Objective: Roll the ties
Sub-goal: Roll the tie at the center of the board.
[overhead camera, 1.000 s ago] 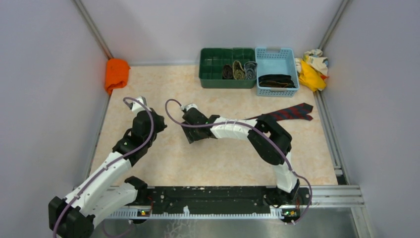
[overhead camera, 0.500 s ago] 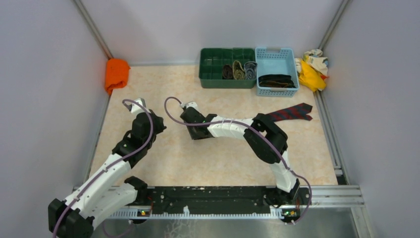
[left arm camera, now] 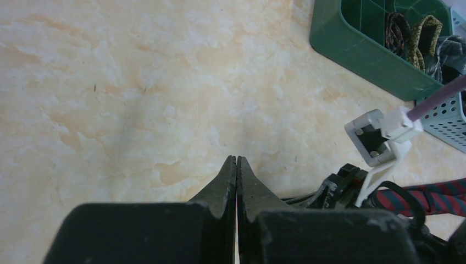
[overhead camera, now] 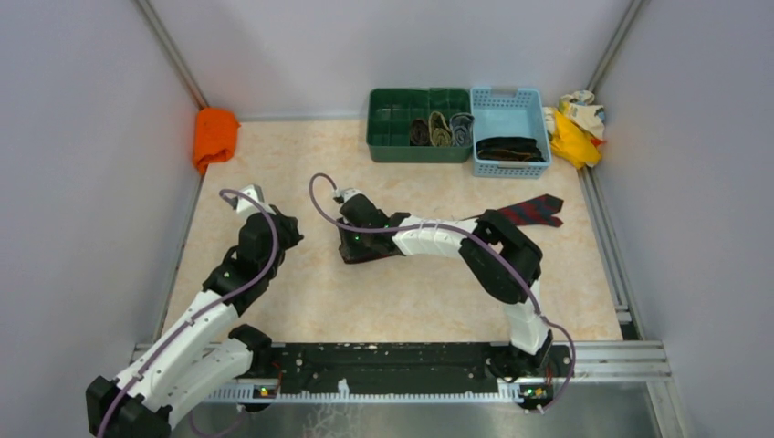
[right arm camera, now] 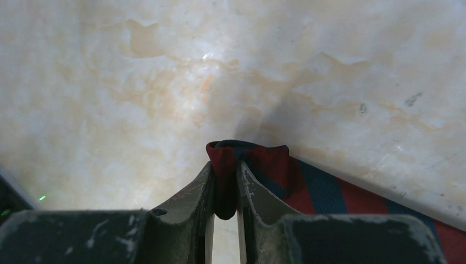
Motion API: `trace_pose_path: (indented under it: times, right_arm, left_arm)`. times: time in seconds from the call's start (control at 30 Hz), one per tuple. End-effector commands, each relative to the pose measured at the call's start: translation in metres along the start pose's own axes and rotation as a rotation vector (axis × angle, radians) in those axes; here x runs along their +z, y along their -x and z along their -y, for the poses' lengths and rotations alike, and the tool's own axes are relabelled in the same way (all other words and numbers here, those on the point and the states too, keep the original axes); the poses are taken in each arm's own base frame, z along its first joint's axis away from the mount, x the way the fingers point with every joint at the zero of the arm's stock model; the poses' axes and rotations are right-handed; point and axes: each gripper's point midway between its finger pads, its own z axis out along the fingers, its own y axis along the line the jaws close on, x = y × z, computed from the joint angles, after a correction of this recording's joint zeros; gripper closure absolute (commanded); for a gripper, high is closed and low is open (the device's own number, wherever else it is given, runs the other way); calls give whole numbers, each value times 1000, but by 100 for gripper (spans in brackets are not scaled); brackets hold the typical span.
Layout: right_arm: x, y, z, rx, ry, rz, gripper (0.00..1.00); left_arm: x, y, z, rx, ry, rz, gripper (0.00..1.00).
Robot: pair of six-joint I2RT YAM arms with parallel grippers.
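Observation:
A dark red tie with navy stripes (overhead camera: 534, 210) lies across the table, its wide pointed end at the right. Most of its length is hidden under my right arm. My right gripper (overhead camera: 354, 252) is near the table's middle, shut on the tie's narrow folded end (right arm camera: 258, 159), which bulges out between the fingertips of that gripper (right arm camera: 224, 165). My left gripper (overhead camera: 292, 230) hovers just to the left, shut and empty, its tips (left arm camera: 236, 159) pressed together above bare tabletop. Three rolled ties (overhead camera: 441, 130) sit in the green bin (overhead camera: 392, 146).
A light blue basket (overhead camera: 509, 96) beside the green bin holds dark ties (overhead camera: 509, 148). An orange cloth (overhead camera: 215, 135) lies at the back left corner. Yellow and cream rags (overhead camera: 577, 123) are piled at the back right. Grey walls enclose the table.
My right gripper closed on the tie's narrow end and stayed close to the table. The tie's wide end slid a little to the left. My left arm drew back slightly.

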Motion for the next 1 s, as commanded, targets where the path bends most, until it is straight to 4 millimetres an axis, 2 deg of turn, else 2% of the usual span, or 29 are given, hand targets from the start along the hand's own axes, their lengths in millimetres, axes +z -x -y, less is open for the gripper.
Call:
trace_pose_path:
  times: [0.0, 0.47, 0.7, 0.97]
  right_arm:
    - [-32, 35, -38, 107, 258, 90, 84]
    - [-55, 9, -30, 435, 596, 43, 85]
    - [-70, 3, -21, 520, 642, 71, 85]
    - [-65, -10, 7, 592, 598, 89, 86]
  left_arm:
    - [4, -6, 0, -8, -6, -9, 100]
    - [19, -24, 21, 29, -88, -77, 100]
    - [23, -28, 36, 37, -147, -100, 100]
    - [32, -39, 47, 47, -188, -136, 100]
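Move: In the right fingers, already pinched, is the tie's rolled end; from there the loose strip runs off to the right over the board, to a tail tip some 47 cm right, about 10 cm ahead and 3 cm lower. The green box stands roughly 30 cm ahead and 16 cm to the right, the blue basket about 30 cm ahead and 41 cm right. From the left hand, the rolled end lies about 13 cm right, 1 cm back and 14 cm below. Keeping its pinch on the tie's end, the right hand lifts briefly, then draws back and to the right by about 4 cm each, staying low and ending slightly higher, while the wrist rolls some 45 degrees so the fingers swing from steeply downward to a shallow slant pointing left. Meanwhile the shut, empty left hand sinks about 4 cm and moves 5 cm right, slightly forward, turning a little clockwise. ##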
